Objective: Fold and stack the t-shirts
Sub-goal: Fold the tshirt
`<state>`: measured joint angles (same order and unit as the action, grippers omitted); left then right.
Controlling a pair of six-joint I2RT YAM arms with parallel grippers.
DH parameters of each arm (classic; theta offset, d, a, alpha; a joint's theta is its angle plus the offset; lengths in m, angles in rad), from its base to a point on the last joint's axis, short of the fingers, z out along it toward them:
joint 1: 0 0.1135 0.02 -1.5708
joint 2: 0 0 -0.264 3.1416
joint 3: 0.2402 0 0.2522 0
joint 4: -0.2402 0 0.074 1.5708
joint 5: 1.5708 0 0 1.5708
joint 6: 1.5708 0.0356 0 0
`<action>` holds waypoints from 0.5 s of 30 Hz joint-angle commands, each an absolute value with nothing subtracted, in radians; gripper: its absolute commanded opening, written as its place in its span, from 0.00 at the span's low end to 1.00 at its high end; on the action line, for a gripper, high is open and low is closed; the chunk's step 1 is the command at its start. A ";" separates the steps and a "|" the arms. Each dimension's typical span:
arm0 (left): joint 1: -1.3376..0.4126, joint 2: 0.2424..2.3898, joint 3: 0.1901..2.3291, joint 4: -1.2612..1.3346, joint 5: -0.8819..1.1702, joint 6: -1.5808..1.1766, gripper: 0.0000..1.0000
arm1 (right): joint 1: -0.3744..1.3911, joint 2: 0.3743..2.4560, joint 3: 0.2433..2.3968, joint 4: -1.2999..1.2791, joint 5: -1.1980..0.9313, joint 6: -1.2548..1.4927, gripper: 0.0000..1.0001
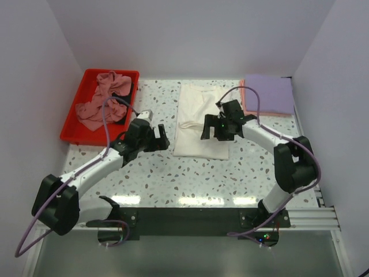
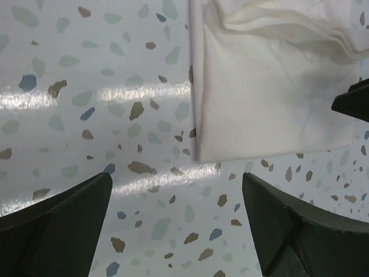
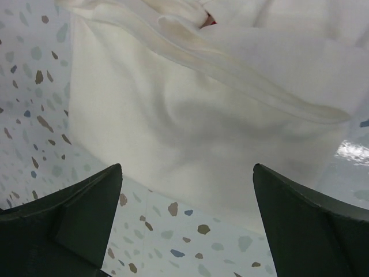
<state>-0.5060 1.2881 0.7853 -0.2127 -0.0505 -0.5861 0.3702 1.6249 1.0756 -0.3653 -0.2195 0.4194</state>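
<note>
A white t-shirt [image 1: 199,122] lies part-folded lengthwise in the middle of the table; it also shows in the left wrist view [image 2: 271,92] and the right wrist view [image 3: 190,109], where a sliver of red print peeks out at the top. My left gripper [image 1: 160,138] is open and empty, just left of the shirt's near left corner. My right gripper [image 1: 212,128] is open and empty, above the shirt's right edge. A folded lavender tee [image 1: 268,94] lies on a salmon-pink one [image 1: 244,101] at the back right. Crumpled dusty-pink tees [image 1: 104,103] and a black one [image 1: 121,89] lie in the tray.
A red plastic tray [image 1: 74,130] stands at the back left. White walls close in the table on the left, back and right. The speckled tabletop [image 1: 190,179] stretches in front of the shirt.
</note>
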 commanded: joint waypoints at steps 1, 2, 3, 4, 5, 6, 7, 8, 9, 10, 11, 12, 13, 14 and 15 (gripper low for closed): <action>-0.500 1.168 0.695 -0.215 -0.069 -0.646 1.00 | 0.420 1.722 1.167 -0.308 -0.253 0.387 0.99; -0.500 1.145 0.680 -0.227 -0.080 -0.653 1.00 | 0.426 1.747 1.193 -0.311 -0.250 0.387 0.99; -0.500 1.102 0.667 -0.251 -0.081 -0.663 1.00 | 0.429 1.778 1.245 -0.310 -0.242 0.387 0.99; -0.500 1.083 0.641 -0.261 -0.081 -0.666 1.00 | 0.431 1.804 1.276 -0.314 -0.238 0.388 0.99; -0.500 1.065 0.629 -0.268 -0.078 -0.670 1.00 | 0.431 1.866 1.311 -0.327 -0.232 0.390 0.99; -0.500 1.031 0.614 -0.276 -0.075 -0.682 1.00 | 0.431 1.896 1.387 -0.339 -0.194 0.390 0.99; -0.500 1.016 0.585 -0.276 -0.069 -0.686 1.00 | 0.433 1.925 1.431 -0.360 -0.184 0.387 0.99; -0.500 1.002 0.569 -0.273 -0.049 -0.690 1.00 | 0.431 1.990 1.474 -0.373 -0.167 0.390 0.99; -0.500 0.979 0.557 -0.273 -0.041 -0.702 1.00 | 0.430 2.018 1.564 -0.403 -0.122 0.388 0.99; -0.500 0.971 0.539 -0.275 -0.032 -0.707 1.00 | 0.431 2.054 1.612 -0.420 -0.091 0.388 0.99; -0.502 0.963 0.531 -0.276 -0.016 -0.712 1.00 | 0.430 2.110 1.653 -0.435 -0.065 0.388 0.99; -0.502 0.951 0.525 -0.276 -0.011 -0.721 1.00 | 0.430 2.141 1.737 -0.471 -0.026 0.388 0.99; -0.502 0.947 0.512 -0.273 -0.008 -0.721 1.00 | 0.425 2.166 1.773 -0.485 -0.015 0.388 0.99; -0.502 0.939 0.508 -0.272 -0.008 -0.722 1.00 | 0.423 2.201 1.805 -0.501 -0.008 0.391 0.99; -0.502 0.936 0.506 -0.270 -0.009 -0.726 1.00 | 0.422 2.210 1.850 -0.521 -0.003 0.394 0.99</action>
<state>-0.5053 0.9592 0.5159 -0.2798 -0.0296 -0.6975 0.4324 2.1784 1.7378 -0.4370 -0.0868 0.4011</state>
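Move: The right hand hangs open over the folded t-shirt. The shirt's raised fold edge crosses about 6 cm ahead of it, its middle some 4 cm to the left and about 4 cm below. The shirt's far end is roughly 25 cm ahead and 4 cm left, the near hem 15 cm back and 2 cm left. From the left hand, that fold edge is some 13 cm ahead, 15 cm right and 8 cm below. Still wide open and low over the cloth, the right hand heads across the raised fold edge towards the shirt's far end, first left and slightly down, then speeding forward; in all about 14 cm forward and 6 cm left, with hardly any wrist turn. Whether it brushes the cloth can't be seen. The open left hand keeps backing away from the shirt, some 7 cm back and a little left, sinking slightly. ##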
